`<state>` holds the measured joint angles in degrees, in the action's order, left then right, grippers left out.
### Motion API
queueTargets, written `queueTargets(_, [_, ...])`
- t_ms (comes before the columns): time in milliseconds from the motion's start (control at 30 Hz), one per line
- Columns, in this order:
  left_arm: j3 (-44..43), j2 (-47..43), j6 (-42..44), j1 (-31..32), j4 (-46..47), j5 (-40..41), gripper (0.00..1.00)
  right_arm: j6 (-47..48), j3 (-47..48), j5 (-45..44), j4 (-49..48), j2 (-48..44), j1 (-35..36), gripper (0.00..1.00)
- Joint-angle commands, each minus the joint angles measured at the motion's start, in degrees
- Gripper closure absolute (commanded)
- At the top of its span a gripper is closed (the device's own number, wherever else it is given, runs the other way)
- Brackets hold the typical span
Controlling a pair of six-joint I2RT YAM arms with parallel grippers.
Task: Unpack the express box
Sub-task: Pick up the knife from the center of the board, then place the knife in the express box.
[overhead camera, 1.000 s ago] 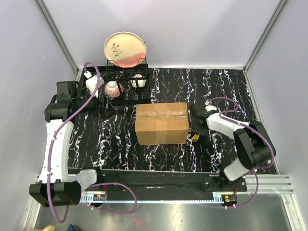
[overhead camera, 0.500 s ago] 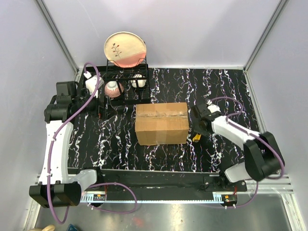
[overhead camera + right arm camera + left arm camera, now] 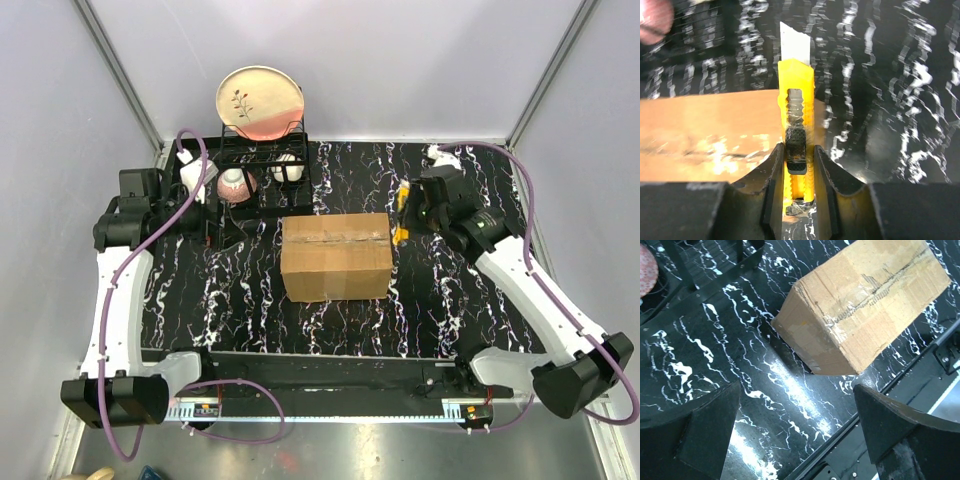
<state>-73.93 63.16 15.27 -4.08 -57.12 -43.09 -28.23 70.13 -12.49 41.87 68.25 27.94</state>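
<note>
The express box (image 3: 335, 256) is a closed brown cardboard carton with a taped top seam, in the middle of the black marbled table. It also shows in the left wrist view (image 3: 865, 300) and the right wrist view (image 3: 705, 135). My right gripper (image 3: 412, 212) is shut on a yellow utility knife (image 3: 797, 127) with its blade out. It holds the knife in the air just off the box's right end, where it also shows in the top view (image 3: 402, 210). My left gripper (image 3: 795, 435) is open and empty, above the table left of the box.
A black dish rack (image 3: 262, 170) with a pink plate (image 3: 260, 100) and cups (image 3: 236, 184) stands at the back left behind the box. A black rail (image 3: 330, 370) runs along the table's near edge. Grey walls enclose the table.
My right arm has lifted the yellow knife off the table at the box's right front and swung it up and back to the box's right end. The left arm has not moved.
</note>
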Motion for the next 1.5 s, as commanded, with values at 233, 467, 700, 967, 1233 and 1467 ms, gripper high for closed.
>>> queueTargets(233, [-5.26,1.27,4.16,-0.23,-2.82,-11.13,0.01,20.65,15.03,7.13,1.81,16.71,22.4,0.88])
queueTargets(467, [-4.99,0.83,11.51,-0.14,-6.77,-15.7,0.01,27.87,18.29,10.64,-0.2,21.22,25.14,0.88])
queueTargets(700, [-4.11,-0.31,20.94,-0.14,-10.55,-21.24,0.01,32.71,17.67,13.81,-1.35,23.15,25.23,0.79])
queueTargets(967, [-6.48,3.55,23.75,3.8,-10.64,-21.6,0.01,31.92,17.23,14.68,-3.2,20.87,25.23,0.6])
queueTargets(1233, [-8.33,5.83,29.54,11.89,-7.21,-19.57,0.01,31.31,16.89,14.53,-3.37,17.81,25.23,0.56])
queueTargets(1467, [-11.05,12.42,36.93,18.83,-5.37,-16.77,0.01,23.85,10.91,6.52,-8.47,3.31,23.13,0.46])
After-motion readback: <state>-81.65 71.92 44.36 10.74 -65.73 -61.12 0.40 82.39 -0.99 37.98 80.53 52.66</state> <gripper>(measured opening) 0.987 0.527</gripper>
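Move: The right hand still grips the knife in the air. The cardboard box has its middle about 17 cm to that hand's left, 2 cm back and 14 cm below, its top only some 5 cm lower than the hand; the dish rack stands roughly 19 cm left of the box and 26 cm farther out. From the open left hand the knife is about 43 cm to the right, 8 cm ahead and 4 cm lower, and the box some 27 cm right, 5 cm ahead and 18 cm down. The right hand sets the knife on the box top and lets go: it swings left some 19 cm, easing back and down a little and turning about 55 degrees counter-clockwise, then opens its fingers and lifts off about 5 cm, starting back to the right. Meanwhile the left hand, still wide open, heads about 9 cm right towards the box and knife, drawing back slightly and turning some 40 degrees clockwise. ##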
